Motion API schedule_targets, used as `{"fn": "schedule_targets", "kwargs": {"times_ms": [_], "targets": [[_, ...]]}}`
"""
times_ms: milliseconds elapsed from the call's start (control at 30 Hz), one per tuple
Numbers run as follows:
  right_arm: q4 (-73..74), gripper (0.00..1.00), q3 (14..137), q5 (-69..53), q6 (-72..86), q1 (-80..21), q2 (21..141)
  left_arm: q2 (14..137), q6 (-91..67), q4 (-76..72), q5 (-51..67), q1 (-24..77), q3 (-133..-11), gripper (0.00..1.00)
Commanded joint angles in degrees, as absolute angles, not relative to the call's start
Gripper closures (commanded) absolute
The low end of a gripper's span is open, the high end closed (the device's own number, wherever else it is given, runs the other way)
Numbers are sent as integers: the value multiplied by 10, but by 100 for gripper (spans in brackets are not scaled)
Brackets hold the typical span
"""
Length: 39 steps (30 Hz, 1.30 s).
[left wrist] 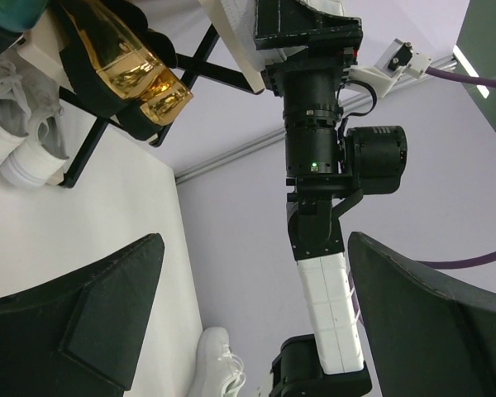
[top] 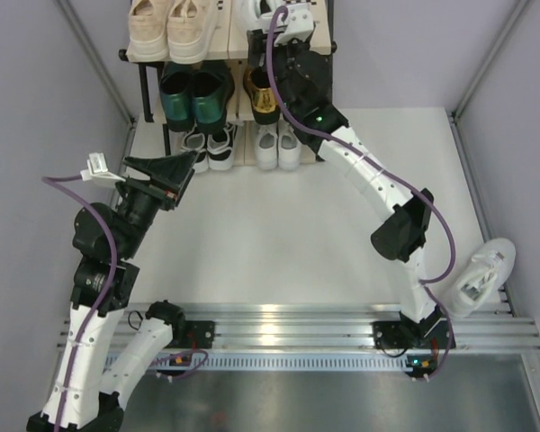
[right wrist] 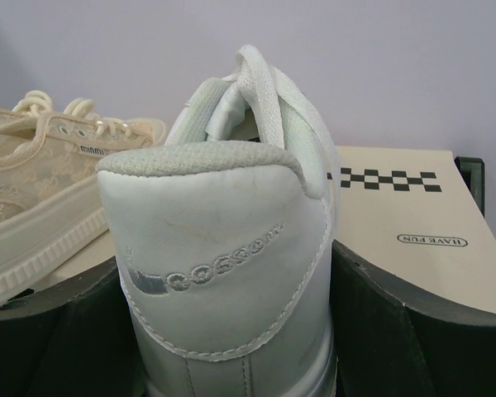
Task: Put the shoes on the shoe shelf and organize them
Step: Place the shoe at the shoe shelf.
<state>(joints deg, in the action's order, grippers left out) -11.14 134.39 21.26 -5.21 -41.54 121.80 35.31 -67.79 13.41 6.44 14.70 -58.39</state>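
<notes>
The shoe shelf stands at the table's far edge. Beige sneakers sit on its top tier at the left. Green loafers and gold loafers sit on the middle tier. Black-and-white sneakers and white lace-ups sit at the bottom. My right gripper is over the top tier's right side, shut on a chunky white sneaker's heel beside a beige sneaker. The other chunky white sneaker lies at the table's right edge. My left gripper is open and empty.
The top board with its checkered strip is bare to the right of the held sneaker. The left wrist view shows the right arm, the gold loafers and the loose white sneaker. Grey walls enclose the table.
</notes>
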Motion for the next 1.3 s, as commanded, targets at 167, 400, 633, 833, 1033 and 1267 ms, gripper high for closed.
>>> {"fn": "schedule_targets", "kwargs": {"times_ms": [167,400,633,833,1033,1267], "targets": [[-190,39,1383,207,-53,-435,1215,331,-680,140,52,144,-573,2],[-189,23,1383,183,-40,-441,1211,319,-685,140,50,144,-563,2],[-194,13,1385,180,-46,-454,1217,306,-687,147,47,144,-559,2],[-195,6,1385,178,-47,-455,1219,300,-691,146,45,144,-553,2],[-191,2,1383,182,-52,-455,1222,300,-691,145,46,144,-552,2],[-185,1,1357,137,-47,-450,1197,296,-692,145,46,144,-549,2]]}}
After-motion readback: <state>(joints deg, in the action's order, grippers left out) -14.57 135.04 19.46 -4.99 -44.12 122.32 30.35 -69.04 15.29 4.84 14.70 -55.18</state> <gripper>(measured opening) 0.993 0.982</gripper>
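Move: The white shoe is already on the right half of the top shelf, its heel between the right fingers. Its middle lies about 8 cm ahead and 2 cm left of this hand, level with it. The nearer beige shoe stands some 9 cm ahead and 15 cm left, the other about 9 cm ahead and 25 cm left. From the left hand the white shoe is roughly 36 cm ahead, 18 cm right and 6 cm higher. Holding nearly still at the white shoe's heel at first, the right hand then opens its fingers fully to let go, while shifting about 2.5 cm left towards the beige shoes, 2 cm back and a little up, with a slight counter-clockwise turn. The open fingers stay on either side of the heel. The left hand, empty and open, eases about 2 cm back and down. ##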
